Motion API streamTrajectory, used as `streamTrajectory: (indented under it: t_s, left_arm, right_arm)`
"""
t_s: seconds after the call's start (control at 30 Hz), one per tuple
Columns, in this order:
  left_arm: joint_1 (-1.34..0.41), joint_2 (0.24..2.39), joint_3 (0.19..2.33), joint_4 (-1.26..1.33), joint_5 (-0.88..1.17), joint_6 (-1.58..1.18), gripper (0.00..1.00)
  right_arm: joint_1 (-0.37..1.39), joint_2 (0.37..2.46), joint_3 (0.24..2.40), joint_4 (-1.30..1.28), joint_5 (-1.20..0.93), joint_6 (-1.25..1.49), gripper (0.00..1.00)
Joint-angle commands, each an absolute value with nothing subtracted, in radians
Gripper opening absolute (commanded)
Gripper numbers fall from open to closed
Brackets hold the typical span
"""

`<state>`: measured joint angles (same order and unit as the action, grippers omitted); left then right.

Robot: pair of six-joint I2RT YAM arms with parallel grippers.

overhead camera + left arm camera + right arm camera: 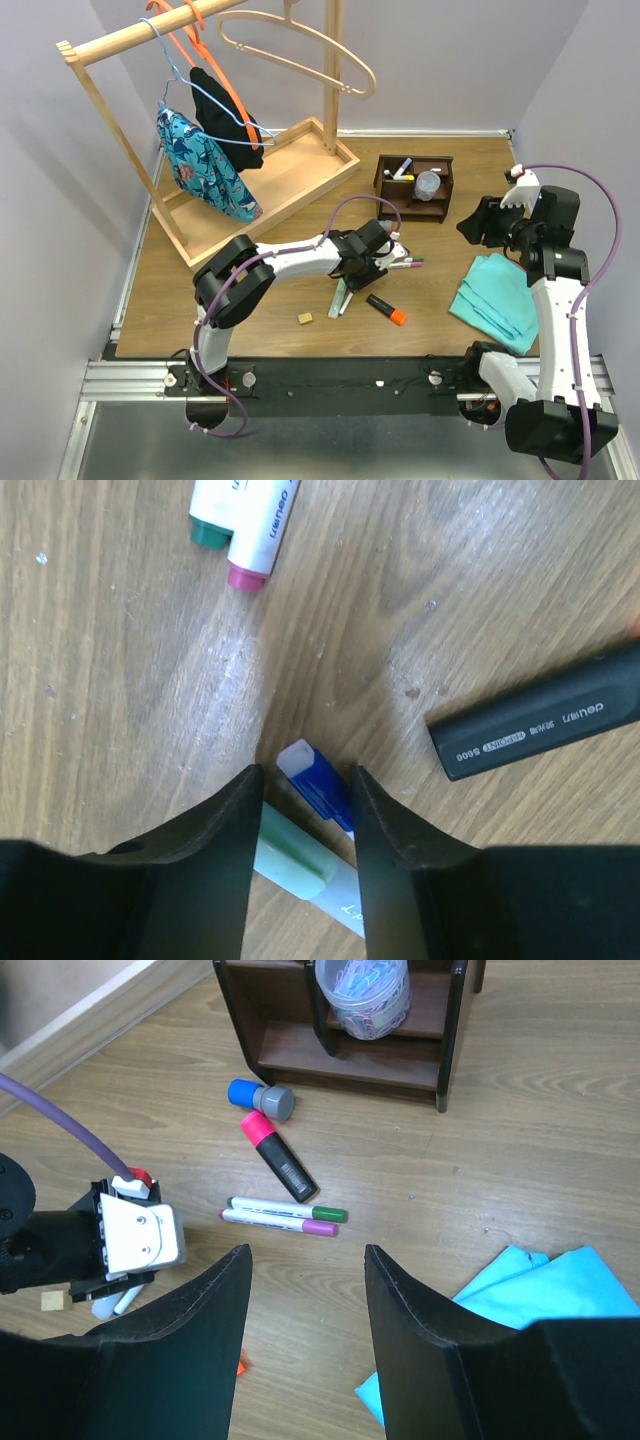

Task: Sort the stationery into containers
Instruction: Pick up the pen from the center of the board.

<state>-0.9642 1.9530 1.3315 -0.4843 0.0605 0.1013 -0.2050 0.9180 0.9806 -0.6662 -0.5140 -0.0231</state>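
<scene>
My left gripper [305,772] is open and low over the table, straddling a blue-capped marker [316,783] and a pale green-capped marker [292,854] that lie flat under its fingers. A black highlighter [540,725] lies to the right. Green- and pink-capped markers [240,525] lie further ahead. My right gripper [305,1252] hangs open and empty above the table. Ahead of it stands the dark brown organizer [262,1020] with a cup of purple clips [362,995]. In front lie a blue-capped item [258,1097], a pink highlighter [278,1155] and two slim markers [285,1214]. A tan eraser cube [305,318] sits near the front.
A folded teal cloth [497,295] lies at the right, under my right arm. A pale wooden clothes rack [280,180] with hangers and garments fills the back left. An orange-capped highlighter [386,310] lies near the front edge.
</scene>
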Motion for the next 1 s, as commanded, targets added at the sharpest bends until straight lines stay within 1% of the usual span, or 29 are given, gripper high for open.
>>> streamTrajectory:
  t_s: [0.0, 0.07, 0.17, 0.23, 0.4, 0.47, 0.57, 0.6, 0.63, 0.67, 0.7, 0.8, 0.83, 0.87, 0.93, 0.97]
  left_arm:
    - [-0.962, 1.965, 1.276, -0.580, 0.055, 0.097, 0.43]
    - [-0.963, 1.973, 1.276, -0.586, 0.080, 0.094, 0.40]
    - [-0.974, 1.977, 1.269, -0.589, 0.081, 0.083, 0.41]
    - [-0.985, 1.979, 1.264, -0.594, 0.086, 0.080, 0.40]
    - [-1.003, 1.970, 1.236, -0.601, 0.109, 0.078, 0.31]
    - [-1.012, 1.965, 1.229, -0.606, 0.110, 0.075, 0.30]
    - [-1.020, 1.960, 1.230, -0.607, 0.117, 0.078, 0.26]
    - [-1.020, 1.959, 1.233, -0.609, 0.118, 0.084, 0.21]
    - [-1.020, 1.957, 1.241, -0.611, 0.135, 0.084, 0.18]
    - [-1.022, 1.956, 1.267, -0.620, 0.150, 0.086, 0.15]
    - [-1.022, 1.956, 1.284, -0.627, 0.161, 0.089, 0.08]
    - [-1.019, 1.963, 1.402, -0.687, 0.228, 0.104, 0.00]
    - [-1.014, 1.974, 1.449, -0.716, 0.262, 0.113, 0.00]
    - [-1.008, 1.997, 1.556, -0.780, 0.329, 0.115, 0.00]
    - [-0.987, 2.032, 1.691, -0.857, 0.414, 0.120, 0.00]
    - [-0.982, 2.037, 1.821, -0.912, 0.455, 0.121, 0.00]
  right_arm:
    - [-0.210, 0.922, 0.994, -0.637, -0.528, -0.032, 0.57]
    - [-0.210, 0.925, 0.997, -0.638, -0.534, -0.034, 0.57]
    - [-0.210, 0.939, 1.009, -0.641, -0.537, -0.043, 0.57]
    - [-0.210, 0.942, 1.012, -0.641, -0.532, -0.044, 0.57]
    - [-0.210, 0.934, 1.006, -0.650, -0.537, -0.054, 0.57]
    - [-0.210, 0.930, 1.005, -0.653, -0.537, -0.057, 0.57]
    - [-0.210, 0.920, 0.997, -0.653, -0.535, -0.054, 0.57]
    - [-0.210, 0.919, 0.997, -0.653, -0.535, -0.054, 0.57]
    - [-0.210, 0.917, 0.997, -0.653, -0.537, -0.052, 0.57]
    - [-0.210, 0.919, 0.997, -0.655, -0.537, -0.054, 0.57]
    - [-0.210, 0.919, 1.000, -0.657, -0.535, -0.054, 0.57]
    - [-0.210, 0.926, 1.006, -0.664, -0.529, -0.063, 0.57]
    - [-0.210, 0.930, 1.006, -0.664, -0.528, -0.064, 0.57]
    - [-0.210, 0.936, 1.009, -0.664, -0.528, -0.063, 0.57]
    - [-0.210, 0.954, 1.012, -0.660, -0.525, -0.064, 0.57]
    - [-0.210, 0.960, 1.020, -0.658, -0.520, -0.064, 0.57]
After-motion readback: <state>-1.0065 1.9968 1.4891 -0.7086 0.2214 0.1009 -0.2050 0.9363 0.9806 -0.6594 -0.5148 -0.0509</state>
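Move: The blue pen lies with its cap between the left hand's open fingertips, its middle about 3 cm back, 2 cm left and 1 cm below the hand. The highlighter beside it is some 4 cm back and 5 cm left; the orange-capped marker 7 cm back and 6 cm right, the whiteboard markers 4 cm ahead and 9 cm right. From the right hand, the pen is about 9 cm back, 27 cm left and 22 cm below. The pen's blue cap end gets pinched as the left fingers close about halfway further while drawing back close to the table towards the orange-capped marker. With the grip made, the hand goes on back, veers right and rises about 2 cm, tips swinging back some 10 degrees; in all it travels about 4 cm back. ##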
